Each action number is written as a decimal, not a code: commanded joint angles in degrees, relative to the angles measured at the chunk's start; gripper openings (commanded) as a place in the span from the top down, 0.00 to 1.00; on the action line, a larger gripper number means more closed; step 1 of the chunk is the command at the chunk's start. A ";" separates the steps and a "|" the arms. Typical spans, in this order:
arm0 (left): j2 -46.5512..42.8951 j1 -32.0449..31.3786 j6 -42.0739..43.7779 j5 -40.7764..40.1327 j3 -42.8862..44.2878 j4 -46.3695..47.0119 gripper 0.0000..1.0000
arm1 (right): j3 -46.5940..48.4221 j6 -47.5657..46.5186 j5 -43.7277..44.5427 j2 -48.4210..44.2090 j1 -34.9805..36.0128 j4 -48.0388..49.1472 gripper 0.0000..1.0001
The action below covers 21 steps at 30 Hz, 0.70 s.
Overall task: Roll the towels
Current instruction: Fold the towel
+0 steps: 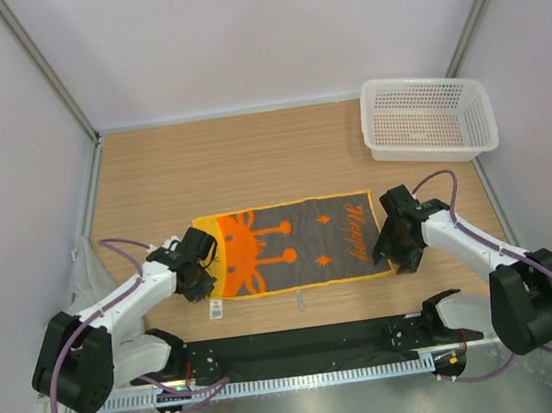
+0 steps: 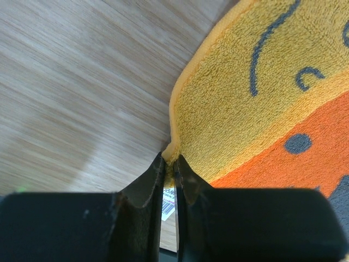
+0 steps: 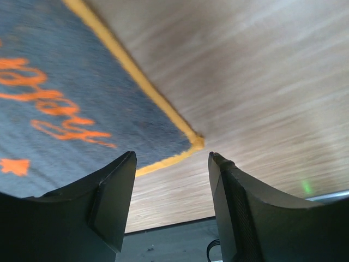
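Observation:
One towel (image 1: 301,244) lies flat on the wooden table, orange at its left end, grey with orange print at its right, with a yellow edge all round. My left gripper (image 1: 210,273) is at the towel's left near corner. In the left wrist view the left gripper (image 2: 170,159) is shut on the yellow edge of the towel (image 2: 245,98). My right gripper (image 1: 402,262) hovers by the towel's right near corner. The right wrist view shows the right gripper (image 3: 172,158) open, with the corner of the towel (image 3: 82,98) just beyond its fingertips and untouched.
A white perforated basket (image 1: 426,117) stands at the back right. A small white barcode tag (image 1: 215,310) lies by the left gripper, and another small bit (image 1: 299,304) lies near the front edge. A pale cloth-like shape (image 1: 85,275) hangs off the table's left edge.

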 commanded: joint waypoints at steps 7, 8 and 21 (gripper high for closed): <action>-0.56 2.19 3.46 1.73 1.15 3.21 0.91 | -3.72 6.70 3.93 -3.49 -0.65 0.31 0.41; -0.73 2.54 3.73 1.74 1.15 3.21 0.90 | -3.90 6.70 4.03 -3.23 -0.65 0.75 0.42; -0.99 3.59 4.61 2.70 1.06 3.47 0.93 | -5.93 6.52 0.86 0.20 -1.35 6.47 0.92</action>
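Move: The towel's near right corner lies just below the right hand's open fingers, about 2 cm down, 1 cm back and level left-to-right. The Happy lettering is some 8 cm ahead of this hand and 6 cm to its left; the nearest orange star is about 3 cm ahead and 13 cm left. From the left hand, already pinching the near left corner, the right corner is roughly 38 cm to the right, level front-to-back. Right hand sinks about 2 cm, easing back, and pinches the towel's near right corner; left keeps its pinch. ##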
